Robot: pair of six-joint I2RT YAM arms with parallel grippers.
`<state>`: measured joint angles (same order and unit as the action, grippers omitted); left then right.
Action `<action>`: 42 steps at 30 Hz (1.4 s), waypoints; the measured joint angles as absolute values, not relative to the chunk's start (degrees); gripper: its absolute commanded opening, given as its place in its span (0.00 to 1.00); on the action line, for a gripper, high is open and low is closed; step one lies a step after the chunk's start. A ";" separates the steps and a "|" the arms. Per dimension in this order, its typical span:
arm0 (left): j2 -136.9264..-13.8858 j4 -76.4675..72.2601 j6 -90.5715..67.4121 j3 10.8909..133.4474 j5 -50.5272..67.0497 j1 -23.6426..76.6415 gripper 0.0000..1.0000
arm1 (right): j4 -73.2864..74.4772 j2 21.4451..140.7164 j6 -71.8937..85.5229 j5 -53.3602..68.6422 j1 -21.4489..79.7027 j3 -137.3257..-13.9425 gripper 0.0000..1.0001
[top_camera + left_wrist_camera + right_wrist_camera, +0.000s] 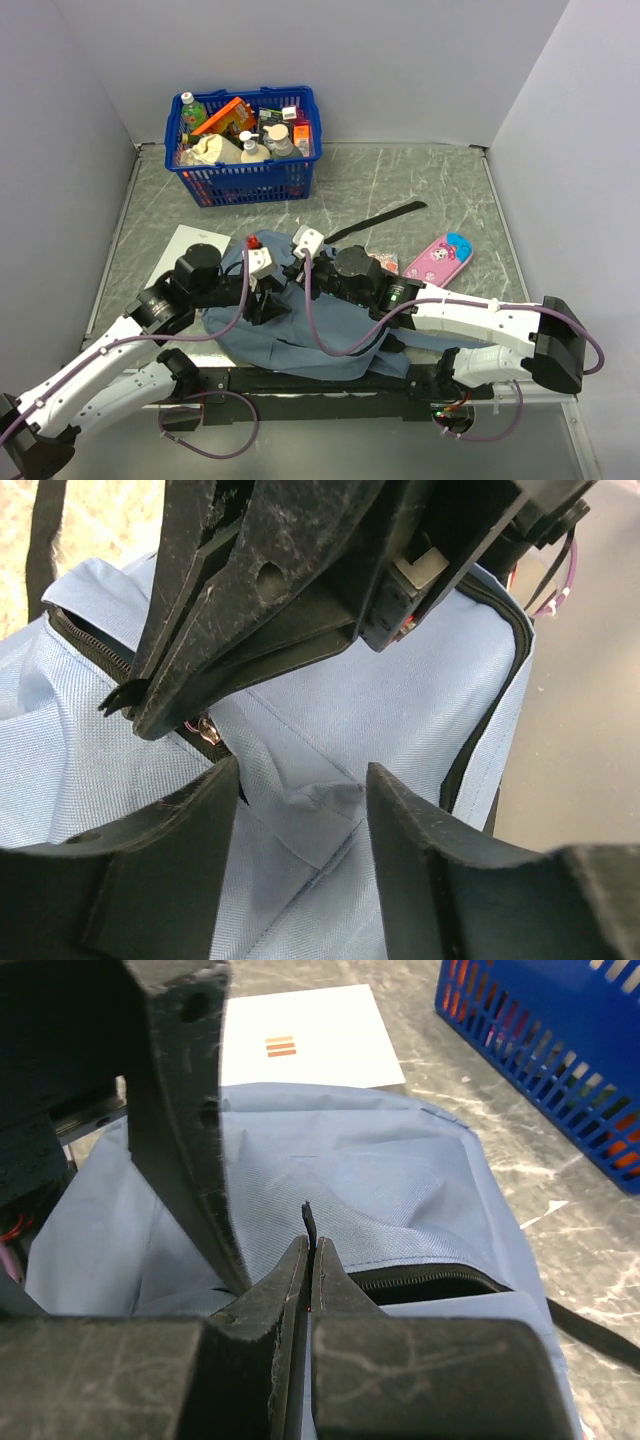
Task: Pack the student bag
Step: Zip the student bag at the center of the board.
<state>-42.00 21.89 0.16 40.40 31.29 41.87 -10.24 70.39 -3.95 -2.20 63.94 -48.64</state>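
The student bag, soft grey-blue fabric, lies flat between the two arms at the near edge of the table. My right gripper is shut on a thin black zipper pull at the bag's dark zipper line, which gapes a little to its right. In the left wrist view that pull sticks out of the right gripper's tips. My left gripper is open just above the bag, its fingers either side of a raised fold of fabric, holding nothing.
A blue plastic basket full of bottles and packets stands at the back left. A pink pencil case lies to the right of the bag. A white book lies partly under the bag's left side, and a black strap trails behind it.
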 measured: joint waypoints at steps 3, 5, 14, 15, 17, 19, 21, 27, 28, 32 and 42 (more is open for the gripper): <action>-41.32 21.67 -0.64 40.40 30.68 41.82 0.48 | -10.22 70.30 -4.19 -2.57 63.83 -48.77 0.00; -41.04 21.45 -1.08 40.38 30.15 41.82 0.39 | -10.17 70.22 -4.12 -2.52 63.75 -48.84 0.00; -41.47 18.46 -2.72 39.77 29.61 42.24 0.47 | -8.40 67.31 -2.17 -2.39 63.66 -49.21 0.00; -41.47 17.87 -2.87 39.70 29.93 42.41 0.47 | -8.01 66.70 -2.11 -2.42 63.59 -49.25 0.00; -41.47 16.88 -2.90 39.64 30.20 42.65 0.46 | -7.03 66.19 -1.91 -2.50 63.48 -49.91 0.00; -41.47 16.05 -2.85 39.66 30.17 42.72 0.45 | -6.04 66.17 -1.69 -2.55 63.48 -50.96 0.00; -41.54 15.33 -2.79 39.64 30.15 42.74 0.44 | -5.34 66.15 -1.34 -2.55 63.48 -51.62 0.00; -42.39 14.41 -2.83 39.64 30.15 42.74 0.14 | -4.73 66.02 -0.86 -2.79 64.03 -51.81 0.00; -42.50 14.37 -2.81 39.64 30.15 42.76 0.06 | -4.58 65.95 -0.86 -3.01 64.29 -52.01 0.00; -42.59 13.80 -3.05 39.64 30.20 42.78 0.01 | -3.03 65.76 -0.89 -3.73 65.34 -53.30 0.00; -42.44 17.19 -0.34 40.18 33.78 42.68 0.01 | -2.81 67.81 1.78 -5.98 65.12 -53.08 0.00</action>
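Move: The closed zip tape the left hand is about to grip lies only about 2 cm to its right, some 1 cm ahead and 1 cm below. The zip slider is about 4 cm ahead and 3 cm right of the left hand. The right hand already holds the slider's pull cord, with that same tape about 4 cm back and 1 cm left; the open zip stretch runs on roughly 5 cm ahead and 2 cm right of the right hand. The black strap lies some 9 cm ahead and 18 cm right of the right hand, low on the table. Lifting the pull cord with shut fingers, the right hand rises about 4 cm and eases back and right about 1 cm each, then sinks roughly 1 cm again. Meanwhile the left hand works upward by some 2 cm and 1 cm to its right, and its part-open fingers close fully, pinching the zipped tape just behind the slider. ##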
